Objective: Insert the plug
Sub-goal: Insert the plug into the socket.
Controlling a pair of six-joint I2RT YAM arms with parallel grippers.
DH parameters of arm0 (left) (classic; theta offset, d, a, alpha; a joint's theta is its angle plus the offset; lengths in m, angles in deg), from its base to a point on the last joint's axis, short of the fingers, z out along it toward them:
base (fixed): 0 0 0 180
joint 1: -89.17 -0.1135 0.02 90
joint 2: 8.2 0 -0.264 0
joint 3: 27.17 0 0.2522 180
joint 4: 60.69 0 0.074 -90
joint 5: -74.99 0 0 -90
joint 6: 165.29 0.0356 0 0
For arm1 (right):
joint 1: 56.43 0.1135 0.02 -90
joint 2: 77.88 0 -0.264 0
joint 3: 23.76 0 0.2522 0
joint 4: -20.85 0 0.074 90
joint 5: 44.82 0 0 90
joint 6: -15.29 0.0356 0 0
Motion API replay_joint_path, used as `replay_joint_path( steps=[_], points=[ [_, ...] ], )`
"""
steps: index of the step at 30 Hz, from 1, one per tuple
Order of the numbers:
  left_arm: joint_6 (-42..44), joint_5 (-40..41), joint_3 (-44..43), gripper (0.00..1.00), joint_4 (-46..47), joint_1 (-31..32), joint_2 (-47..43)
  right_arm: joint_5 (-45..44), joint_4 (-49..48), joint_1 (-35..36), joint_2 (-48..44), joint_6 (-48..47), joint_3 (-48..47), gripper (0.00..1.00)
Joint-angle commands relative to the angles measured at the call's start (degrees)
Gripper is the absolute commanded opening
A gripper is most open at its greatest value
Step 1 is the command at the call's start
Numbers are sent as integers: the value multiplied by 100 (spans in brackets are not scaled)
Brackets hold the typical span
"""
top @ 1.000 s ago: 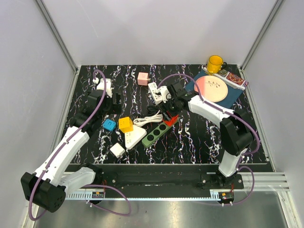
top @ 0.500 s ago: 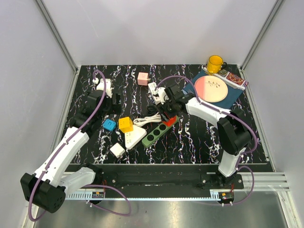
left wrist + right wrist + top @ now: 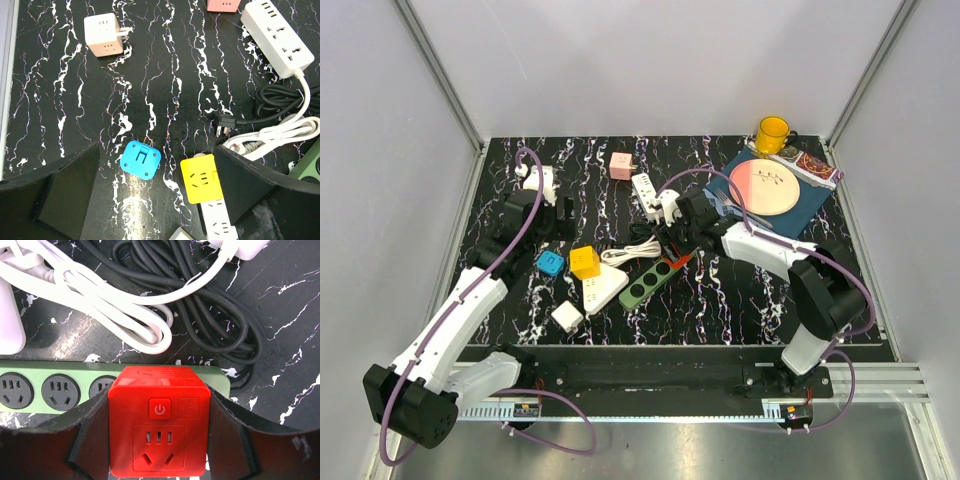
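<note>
My right gripper (image 3: 159, 440) is shut on a red cube plug (image 3: 159, 432), one finger on each side of it. The cube hangs over the right end of the green power strip (image 3: 50, 390), hiding its last socket. From above, the red cube (image 3: 685, 258) shows just under the right gripper (image 3: 677, 247), at the far end of the green strip (image 3: 650, 282). My left gripper (image 3: 155, 200) is open and holds nothing, above a blue plug (image 3: 140, 159) and a yellow cube (image 3: 201, 178).
Coiled black cable (image 3: 210, 315) and white cable (image 3: 110, 305) lie just beyond the green strip. A white power strip (image 3: 645, 190), a pink cube (image 3: 621, 165) and a white cube (image 3: 542, 180) lie further back. A yellow mug (image 3: 772, 133) and a plate (image 3: 763, 186) stand at the back right.
The right gripper has shifted slightly with the red cube, first away, then back toward the green strip's end, while its forearm swung lower. The left arm has not moved.
</note>
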Motion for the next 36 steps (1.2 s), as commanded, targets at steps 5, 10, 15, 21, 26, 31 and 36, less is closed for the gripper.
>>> replay_joint_path(
  steps=[5,10,15,21,26,31,36],
  points=[
    [72,168,29,99,208,17,-133,163,588,93,175,244,497,0],
    [81,221,82,99,244,17,-124,31,543,93,62,235,576,0],
    [98,265,91,99,261,17,-98,189,788,101,-228,437,296,34],
    [98,256,99,99,261,17,-36,75,1403,93,-299,639,-679,82],
    [116,230,108,99,270,17,-19,-21,1879,93,-246,745,-1462,91],
    [125,177,100,99,279,17,-19,-179,2432,93,-62,693,-1805,91],
    [125,116,100,99,288,17,-19,-162,2907,101,149,692,-1946,90]
  ],
)
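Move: The right hand still grips the red plug, which already sits over the second socket from the far-right end of the green strip, with that socket about 4 cm straight below the hand. The white cable lies some 9 cm left and 1 cm ahead, the black cable 7 cm left and 5 cm ahead, and the white power strip 6 cm left and 13 cm ahead, all about 5 cm lower. From the left hand the socket is about 25 cm right, 2 cm ahead and 19 cm below. Hold the right gripper nearly still on the red plug over the green strip at first. Then ease it back about 1.5 cm towards the base while opening the fingers to let go of the plug, and lift it away to roughly 7 cm up, fingers kept wide. ##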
